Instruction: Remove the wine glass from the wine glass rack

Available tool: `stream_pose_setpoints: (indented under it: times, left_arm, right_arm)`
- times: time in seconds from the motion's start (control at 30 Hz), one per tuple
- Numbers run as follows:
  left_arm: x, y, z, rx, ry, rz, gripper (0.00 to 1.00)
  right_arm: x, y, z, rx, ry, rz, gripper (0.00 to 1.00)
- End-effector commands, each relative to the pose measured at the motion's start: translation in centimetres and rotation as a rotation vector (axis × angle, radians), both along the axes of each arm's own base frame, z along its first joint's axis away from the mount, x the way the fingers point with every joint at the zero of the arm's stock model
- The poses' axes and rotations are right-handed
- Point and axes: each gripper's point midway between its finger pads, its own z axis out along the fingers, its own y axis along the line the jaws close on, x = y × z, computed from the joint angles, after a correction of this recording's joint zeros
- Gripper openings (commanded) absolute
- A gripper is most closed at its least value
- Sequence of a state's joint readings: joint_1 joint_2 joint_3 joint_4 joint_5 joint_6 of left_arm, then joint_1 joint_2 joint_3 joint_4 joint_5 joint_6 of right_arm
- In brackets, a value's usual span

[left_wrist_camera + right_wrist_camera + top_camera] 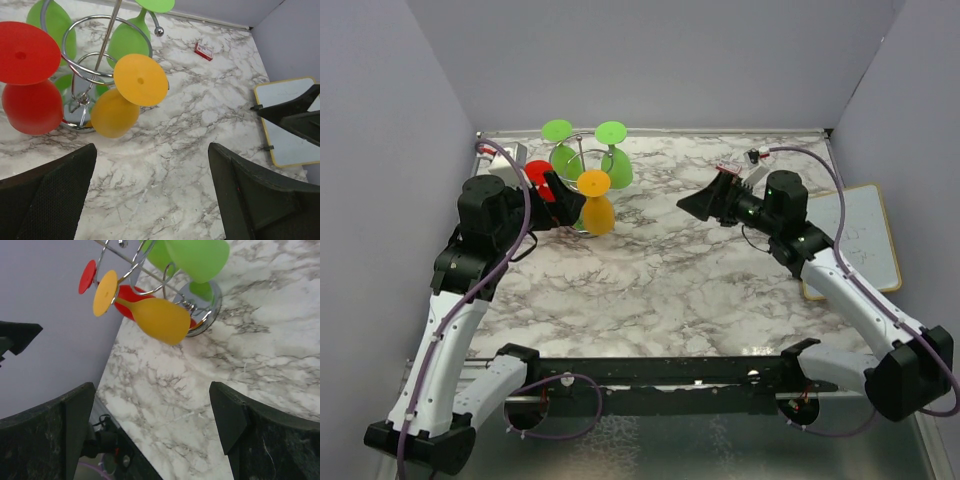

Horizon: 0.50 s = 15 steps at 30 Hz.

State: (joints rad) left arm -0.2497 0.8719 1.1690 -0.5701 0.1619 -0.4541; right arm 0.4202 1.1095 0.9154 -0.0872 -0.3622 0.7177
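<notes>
The wine glass rack (582, 160) is a chrome wire stand at the table's back left; its post (107, 37) and round base (75, 110) show in the left wrist view. Wine glasses hang from it upside down: an orange one (115, 112), a red one (30, 107) and two green ones (127, 45). My left gripper (568, 203) is open just left of the orange glass (597, 208), nothing between its fingers (60, 185). My right gripper (692, 205) is open to the right of the rack, apart from it, facing the orange glass (160, 320).
A yellow-framed whiteboard (855, 235) lies at the table's right edge. A small red box (203, 51) sits near the back wall. A white camera housing sits on my left arm. Grey walls close the table on three sides.
</notes>
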Motion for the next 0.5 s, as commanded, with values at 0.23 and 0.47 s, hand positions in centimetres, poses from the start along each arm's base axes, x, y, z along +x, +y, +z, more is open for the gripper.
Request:
stream_pose_setpoints:
  times: [0.23,0.47]
  left_arm:
    - [2.5,-1.9,-2.1,-0.298,0.140,0.093,0.74]
    - [4.8,-1.9,-3.3,-0.420,0.146,0.176,0.62]
  right_arm:
    - [-2.4,2.5,2.4,0.176,0.015,0.153,0.99]
    - [-2.6,0.2,3.0,0.141,-0.028,0.028,0.99]
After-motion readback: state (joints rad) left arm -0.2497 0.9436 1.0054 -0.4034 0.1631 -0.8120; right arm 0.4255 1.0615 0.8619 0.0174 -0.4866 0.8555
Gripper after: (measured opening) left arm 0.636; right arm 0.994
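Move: The orange wine glass hangs foot-up on the rack; its middle lies about 9 cm ahead of the left hand, some 4 cm to its right and 8 cm below. The red glass's middle is about 11 cm ahead and 7 cm left at similar depth; the rear right green glass is roughly 20 cm ahead and 8 cm right. From the right hand, the orange glass is some 22 cm left, 8 cm ahead and a little lower. Down about 5 cm, then increasingly forward as well, some 3 cm, and 2 cm right, the left hand sinks towards the orange glass, rolling its left side down and tipping its fingers lower, around 20 degrees in all, while they close by about a third, still apart with nothing between. The right hand, wide open, edges left, then draws back and up a few centimetres. ##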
